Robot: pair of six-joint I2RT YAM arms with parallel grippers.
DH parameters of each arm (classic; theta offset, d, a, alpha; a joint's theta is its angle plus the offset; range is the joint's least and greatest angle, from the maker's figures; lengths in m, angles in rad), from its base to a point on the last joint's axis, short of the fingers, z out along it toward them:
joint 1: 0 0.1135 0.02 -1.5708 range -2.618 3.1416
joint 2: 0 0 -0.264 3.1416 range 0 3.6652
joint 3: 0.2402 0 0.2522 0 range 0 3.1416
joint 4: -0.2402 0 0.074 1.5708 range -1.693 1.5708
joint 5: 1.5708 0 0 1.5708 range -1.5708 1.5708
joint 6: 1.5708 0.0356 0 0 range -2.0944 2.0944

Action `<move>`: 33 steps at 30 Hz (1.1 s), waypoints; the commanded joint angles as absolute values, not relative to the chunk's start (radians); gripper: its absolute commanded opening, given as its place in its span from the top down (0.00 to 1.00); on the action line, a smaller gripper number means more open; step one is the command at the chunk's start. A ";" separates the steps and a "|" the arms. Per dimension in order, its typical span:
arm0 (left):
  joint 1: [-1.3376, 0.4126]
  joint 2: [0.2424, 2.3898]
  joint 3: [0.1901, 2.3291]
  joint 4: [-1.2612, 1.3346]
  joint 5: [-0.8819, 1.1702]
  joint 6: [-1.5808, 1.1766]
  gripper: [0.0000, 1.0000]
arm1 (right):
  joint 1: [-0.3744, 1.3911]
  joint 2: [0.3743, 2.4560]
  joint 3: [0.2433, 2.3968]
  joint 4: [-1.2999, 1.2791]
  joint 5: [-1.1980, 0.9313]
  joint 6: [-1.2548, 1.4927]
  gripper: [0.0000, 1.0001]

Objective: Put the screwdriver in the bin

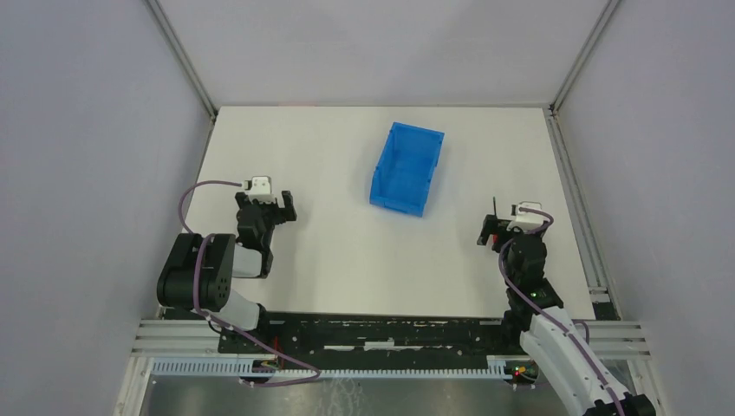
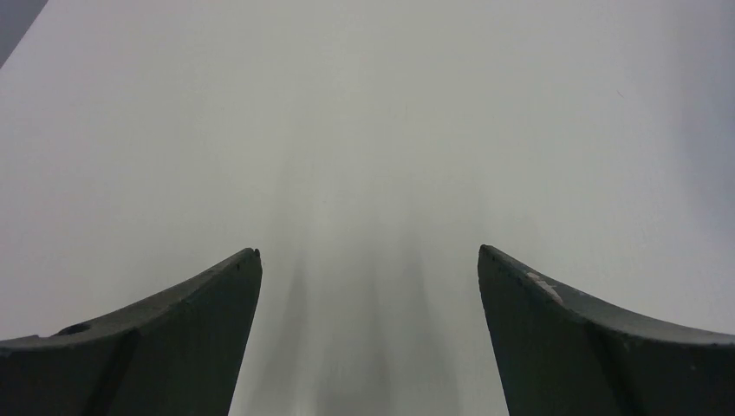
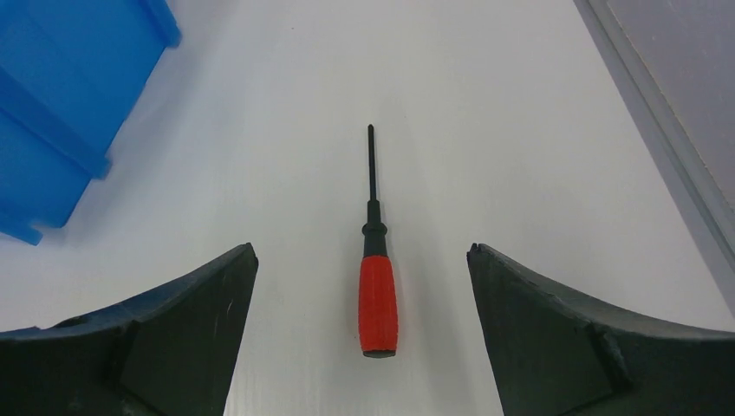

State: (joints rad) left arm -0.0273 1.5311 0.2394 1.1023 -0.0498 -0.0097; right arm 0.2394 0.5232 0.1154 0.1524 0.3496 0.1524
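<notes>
The screwdriver (image 3: 378, 299), red handle toward me and thin black shaft pointing away, lies flat on the white table (image 1: 338, 251). My right gripper (image 3: 361, 251) hangs open above it, one finger on each side of the handle and neither touching it. From above, only the shaft tip of the screwdriver (image 1: 494, 205) shows beyond the right gripper (image 1: 494, 230). The blue bin (image 1: 406, 167) stands empty at mid-table, up and left of that gripper, and its corner (image 3: 52, 113) shows in the right wrist view. My left gripper (image 2: 368, 250) is open over bare table at the left (image 1: 279, 208).
Grey wall panels and metal frame posts (image 1: 186, 65) enclose the table on three sides. A raised rail (image 3: 667, 147) runs along the table's right edge, close to the screwdriver. The arm bases stand on a black mounting bar (image 1: 381, 334) at the near edge.
</notes>
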 commanded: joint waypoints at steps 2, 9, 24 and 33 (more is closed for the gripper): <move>-0.020 1.532 0.255 1.152 -0.049 -0.026 0.00 | 0.238 0.491 0.143 0.188 0.441 0.150 0.02; -0.020 1.532 0.255 1.152 -0.048 -0.026 0.00 | 0.238 0.596 0.419 0.046 0.417 0.088 0.02; -0.020 1.532 0.255 1.152 -0.049 -0.026 0.00 | 0.073 1.488 1.077 -0.575 0.117 0.106 0.10; -0.020 1.532 0.255 1.152 -0.049 -0.026 0.00 | 0.015 1.603 0.896 -0.457 0.073 0.109 0.47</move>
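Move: Ahead of the right hand by about 5 cm, some 1 cm to its right and 10 cm below, the screwdriver lies flat with its red handle towards the base and its tip pointing forward. The bin stands about 18 cm farther out than the screwdriver and 24 cm to its left. From the left hand, the screwdriver is roughly 60 cm to the right, 5 cm back and 7 cm lower. Swinging up and forward first, the right hand climbs about 15 cm and reaches 12 cm out, then plunges over 20 cm while drawing back some 8 cm, down to the screwdriver. The wrist tips the fingers down by about 50 degrees, and during the descent they close from wide open to roughly half, one on each side of the handle's front end, still apart from it. ##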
